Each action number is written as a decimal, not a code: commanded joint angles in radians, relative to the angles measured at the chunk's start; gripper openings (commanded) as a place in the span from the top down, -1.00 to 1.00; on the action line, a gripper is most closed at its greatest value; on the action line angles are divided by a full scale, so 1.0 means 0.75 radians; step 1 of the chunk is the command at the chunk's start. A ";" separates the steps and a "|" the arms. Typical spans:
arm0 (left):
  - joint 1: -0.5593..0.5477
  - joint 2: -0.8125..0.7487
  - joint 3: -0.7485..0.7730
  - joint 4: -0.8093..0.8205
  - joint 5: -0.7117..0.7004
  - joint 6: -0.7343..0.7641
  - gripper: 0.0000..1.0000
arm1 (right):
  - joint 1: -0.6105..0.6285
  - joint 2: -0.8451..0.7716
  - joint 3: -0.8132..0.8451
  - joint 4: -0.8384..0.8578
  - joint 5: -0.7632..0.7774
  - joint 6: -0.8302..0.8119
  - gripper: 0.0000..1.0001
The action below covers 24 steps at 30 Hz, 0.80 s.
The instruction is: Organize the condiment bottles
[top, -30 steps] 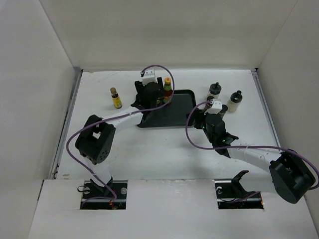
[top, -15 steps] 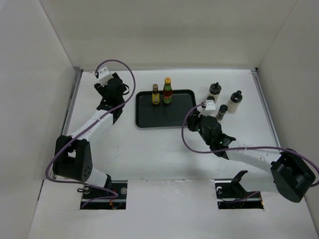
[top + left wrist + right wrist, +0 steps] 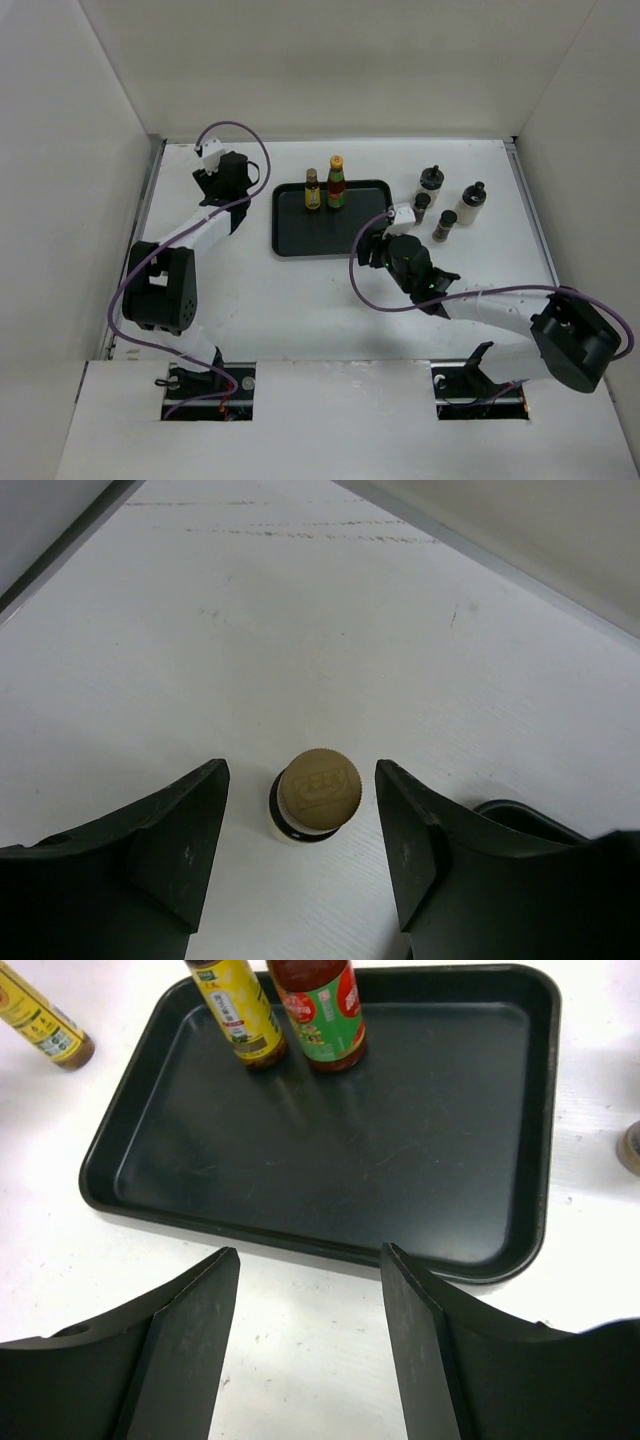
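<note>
My left gripper (image 3: 228, 185) (image 3: 300, 772) is open at the far left of the table. The brown cap of a yellow-labelled bottle (image 3: 318, 790) sits between its fingers, with a gap on each side. My right gripper (image 3: 370, 248) (image 3: 310, 1253) is open and holds nothing, over bare table just in front of the black tray (image 3: 345, 235) (image 3: 520, 1160). In the tray's back stand a yellow-labelled bottle (image 3: 313, 190) (image 3: 238, 1015) and the red-sauce bottle (image 3: 336, 182) (image 3: 322, 1015). Right of the tray stand two dark jars (image 3: 422, 207) (image 3: 444, 225) and two cream shakers (image 3: 430, 182) (image 3: 471, 203).
White walls close in the table at the left, back and right. The tray's corner (image 3: 520, 815) lies just right of my left fingers. The left bottle's label (image 3: 40, 1022) shows at the upper left of the right wrist view.
My left gripper left the tray, where a yellow-labelled bottle now stands, and swung left over the other bottle. My right gripper drew back from the dark jars toward the tray's front.
</note>
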 commanded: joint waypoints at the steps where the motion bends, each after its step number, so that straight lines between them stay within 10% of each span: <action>1: 0.009 0.002 0.099 0.034 0.017 -0.009 -0.14 | 0.026 0.016 0.077 0.071 -0.010 -0.029 -0.31; 13: 0.021 0.039 0.113 0.026 0.058 -0.011 0.45 | 0.030 -0.009 0.065 0.071 -0.008 -0.037 -0.35; 24: -0.089 -0.243 0.083 0.042 0.009 0.001 0.57 | 0.008 -0.031 0.042 0.075 -0.002 -0.025 -0.38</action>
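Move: The gold-capped bottle stands upright between the left hand's open fingers, about 2 cm ahead and 1 cm to the right, its middle roughly 5 cm lower. From the same hand, the tray's middle is about 26 cm right and 1 cm back, 11 cm down; in the tray, the yellow-label bottle is about 21 cm right and 2 cm ahead. From the right hand, the gold-capped bottle is some 36 cm left and 18 cm ahead. The left fingers close on the gold-capped bottle just under its cap and pinch it, while the hand eases about 2 cm forward onto the bottle. After a brief hold nearly level, the hand lifts it straight into a rise of roughly 3 cm, drawing back about 2 cm with the grip kept and just starting to drift right. ##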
